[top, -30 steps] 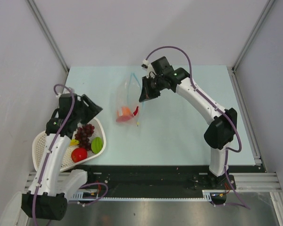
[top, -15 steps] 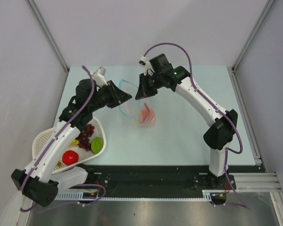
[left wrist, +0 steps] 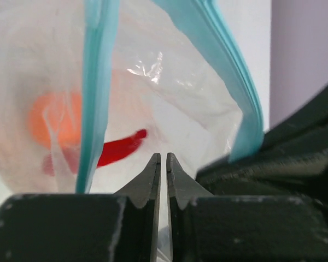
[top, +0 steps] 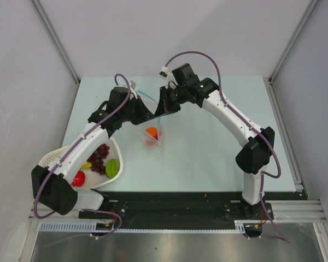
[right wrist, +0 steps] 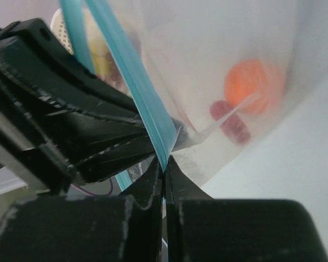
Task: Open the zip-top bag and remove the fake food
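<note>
The zip-top bag [top: 144, 127] hangs over the table between both grippers, its teal zip strip [left wrist: 95, 82] parted into two lips. Fake food lies inside it: an orange ball [top: 151, 131] and a red piece [left wrist: 120, 148]. My right gripper [top: 163, 108] is shut on one teal lip [right wrist: 131, 71], which runs down into its jaws [right wrist: 164, 158]. My left gripper [top: 147, 113] faces it from the left. Its jaws [left wrist: 163, 155] are shut and empty, reaching into the bag's open mouth between the lips. The right wrist view shows the orange ball [right wrist: 254, 84] through the film.
A white mesh basket [top: 49, 161] sits at the left front under the left arm. It holds a dark grape bunch [top: 98, 155], a green oval [top: 112, 167], a red round piece [top: 78, 178] and a yellow piece [top: 87, 164]. The right arm's base [top: 254, 158] stands at the front right.
The left arm swung from over the basket to the bag and its jaws closed. The bag's bottom shifted slightly right and its mouth spread. The right gripper stayed put.
</note>
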Available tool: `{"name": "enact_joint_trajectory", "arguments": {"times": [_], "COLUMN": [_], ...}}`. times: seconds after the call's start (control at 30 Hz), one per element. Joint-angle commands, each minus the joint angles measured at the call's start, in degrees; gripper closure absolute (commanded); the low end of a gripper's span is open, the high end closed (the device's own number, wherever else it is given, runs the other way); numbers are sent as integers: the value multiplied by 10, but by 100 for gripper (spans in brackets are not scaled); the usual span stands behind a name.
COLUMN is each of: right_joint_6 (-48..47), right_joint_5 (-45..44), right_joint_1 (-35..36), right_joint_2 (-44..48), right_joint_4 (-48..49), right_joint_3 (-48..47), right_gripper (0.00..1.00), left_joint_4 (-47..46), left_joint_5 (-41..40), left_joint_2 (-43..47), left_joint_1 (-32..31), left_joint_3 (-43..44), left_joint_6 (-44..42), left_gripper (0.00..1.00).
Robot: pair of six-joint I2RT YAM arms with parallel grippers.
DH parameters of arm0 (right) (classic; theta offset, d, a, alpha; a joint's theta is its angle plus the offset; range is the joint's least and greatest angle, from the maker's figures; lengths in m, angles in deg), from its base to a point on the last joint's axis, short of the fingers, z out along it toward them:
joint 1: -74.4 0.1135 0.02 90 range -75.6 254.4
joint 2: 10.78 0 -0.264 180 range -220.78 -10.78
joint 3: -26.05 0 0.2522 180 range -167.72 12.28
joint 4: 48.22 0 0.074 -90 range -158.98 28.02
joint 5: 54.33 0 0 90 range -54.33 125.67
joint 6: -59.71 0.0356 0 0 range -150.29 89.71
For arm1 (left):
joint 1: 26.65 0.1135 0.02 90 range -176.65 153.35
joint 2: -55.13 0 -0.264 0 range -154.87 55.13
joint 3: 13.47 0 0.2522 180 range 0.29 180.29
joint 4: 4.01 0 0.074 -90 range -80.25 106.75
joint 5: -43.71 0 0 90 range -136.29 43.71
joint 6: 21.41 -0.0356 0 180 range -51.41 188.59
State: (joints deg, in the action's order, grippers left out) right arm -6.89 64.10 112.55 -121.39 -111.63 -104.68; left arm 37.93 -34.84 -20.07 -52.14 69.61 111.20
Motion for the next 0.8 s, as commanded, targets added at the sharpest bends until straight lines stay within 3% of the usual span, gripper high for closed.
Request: {"name": "enact_joint_trajectory", "arguments": {"times": [0.0,0.13,0.33,0.53,0.77], "right_joint_6": [16,25,39,53,45], "right_joint_5": [28,37,54,70,73], "right_joint_1": [3,2,-15,-48,-68], "right_joint_2": [14,12,26,58,76], "right_joint_4": [32,40,68,90,85], "right_joint_3": [10,19,75,141,165], "right_gripper": [100,100,100,100,100], "left_joint_4": [6,1,-79,-89,-68], "left_joint_5": [-17,-20,88,115,96], "left_joint_2": [-35,-65,-111,-143,-133], "left_joint_1": [-2,-4,-9,-28,-34], "left_joint_3": [29,23,-5,-6,-9], "left_joint_6": [-35,-57,-60,-74,-105], "left_gripper": [90,88,79,75,52]}}
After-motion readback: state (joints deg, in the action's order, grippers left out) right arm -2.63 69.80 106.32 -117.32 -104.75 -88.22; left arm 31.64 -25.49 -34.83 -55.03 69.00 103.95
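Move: The orange fake food hangs in the bag about 14 cm below the left fingertips, level fore and aft and perhaps 1 cm to their right; the red piece is roughly 3 cm nearer the base than it and 2 cm to its left. The zip corner pinched in the right gripper is about 3 cm right of the left tips and 2 cm above. From the right hand, the orange food lies some 16 cm down and 2 cm to the left. Downwards about 8 cm into the bag mouth, from tips just between the blue zip lips, the left hand first edges a little forward, then swings some 5 cm right, turning about 15 degrees clockwise, while its nearly shut fingers spread to a bit under half open inside the bag. The right hand keeps its pinch on the zip edge and carries it down 5 cm and, later, 4 cm right, with a slight tilt. ##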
